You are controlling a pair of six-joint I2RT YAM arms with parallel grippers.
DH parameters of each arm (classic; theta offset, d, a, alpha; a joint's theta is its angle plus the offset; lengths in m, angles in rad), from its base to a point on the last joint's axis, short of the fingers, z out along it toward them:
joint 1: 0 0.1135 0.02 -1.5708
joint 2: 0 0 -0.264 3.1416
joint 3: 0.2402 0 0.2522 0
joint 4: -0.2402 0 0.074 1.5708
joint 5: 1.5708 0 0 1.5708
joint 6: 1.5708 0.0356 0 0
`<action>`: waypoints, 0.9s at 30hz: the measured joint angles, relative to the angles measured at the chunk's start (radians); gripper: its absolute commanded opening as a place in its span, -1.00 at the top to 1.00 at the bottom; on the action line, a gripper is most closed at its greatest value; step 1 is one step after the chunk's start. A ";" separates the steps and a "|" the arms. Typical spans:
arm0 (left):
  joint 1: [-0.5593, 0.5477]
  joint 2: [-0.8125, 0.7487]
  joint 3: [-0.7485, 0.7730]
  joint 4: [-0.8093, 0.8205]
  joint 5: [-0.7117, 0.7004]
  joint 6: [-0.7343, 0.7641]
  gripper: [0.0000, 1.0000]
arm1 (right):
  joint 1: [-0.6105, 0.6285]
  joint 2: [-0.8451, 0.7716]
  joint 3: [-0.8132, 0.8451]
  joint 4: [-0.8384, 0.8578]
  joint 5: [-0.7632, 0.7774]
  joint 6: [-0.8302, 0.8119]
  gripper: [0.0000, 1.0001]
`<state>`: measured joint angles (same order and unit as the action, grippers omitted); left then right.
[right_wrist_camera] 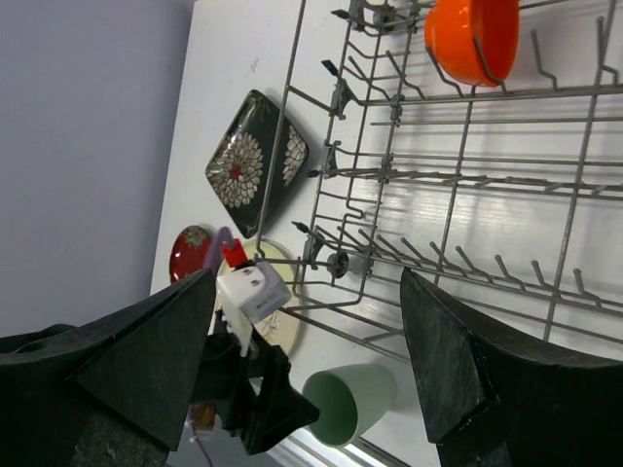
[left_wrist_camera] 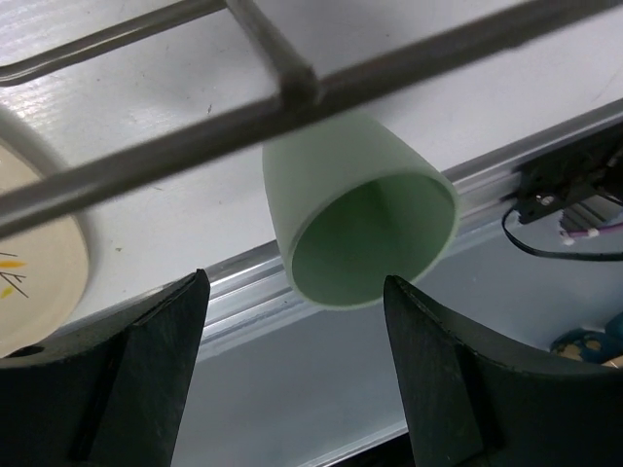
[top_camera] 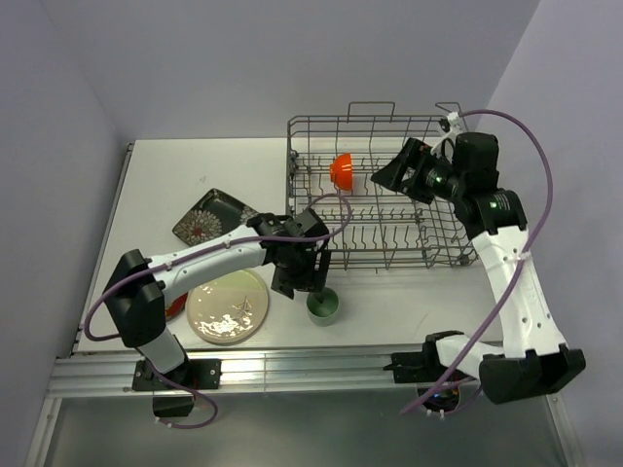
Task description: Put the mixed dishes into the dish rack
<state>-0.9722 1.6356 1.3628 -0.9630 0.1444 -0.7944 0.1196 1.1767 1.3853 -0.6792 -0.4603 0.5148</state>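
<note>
The pale green cup stands upright on the table in front of the dish rack. My left gripper is open just left of and above it. In the left wrist view the cup sits beyond my left gripper, untouched. The orange bowl lies in the rack's far left part. My right gripper is open and empty above the rack. The black square plate, the cream plate and the red plate lie on the table left of the rack.
A rack wire crosses close above the cup in the left wrist view. The table's metal front rail runs just in front of the cup. The red plate is mostly hidden under my left arm in the top view.
</note>
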 measured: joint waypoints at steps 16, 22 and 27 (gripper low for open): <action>-0.047 0.037 -0.105 0.046 -0.106 -0.043 0.21 | 0.056 -0.071 -0.004 -0.085 0.112 -0.034 -0.68; -0.049 0.035 -0.121 0.079 -0.117 -0.059 0.67 | 0.072 -0.059 0.006 -0.095 0.129 -0.041 -0.67; -0.053 0.025 -0.130 0.093 -0.116 -0.057 1.00 | 0.081 -0.051 0.009 -0.101 0.135 -0.041 -0.68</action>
<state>-1.0256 1.6604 1.2324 -0.8703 0.0280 -0.8516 0.2005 1.1252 1.3941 -0.7799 -0.3248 0.4736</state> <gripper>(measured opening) 0.049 0.835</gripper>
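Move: The green cup's middle is about 4 cm to the left hand's right, 2 cm back and 8 cm below it. The cream plate lies about 19 cm to that hand's left and 3 cm back, flat on the table 12 cm below; the rack's near left corner is roughly 4 cm ahead and 4 cm left. From the right hand the cup is some 19 cm back, 15 cm left and 28 cm below. Left hand sinks about 5 cm onto the green cup's left rim and closes, pinching its wall between the fingers. ##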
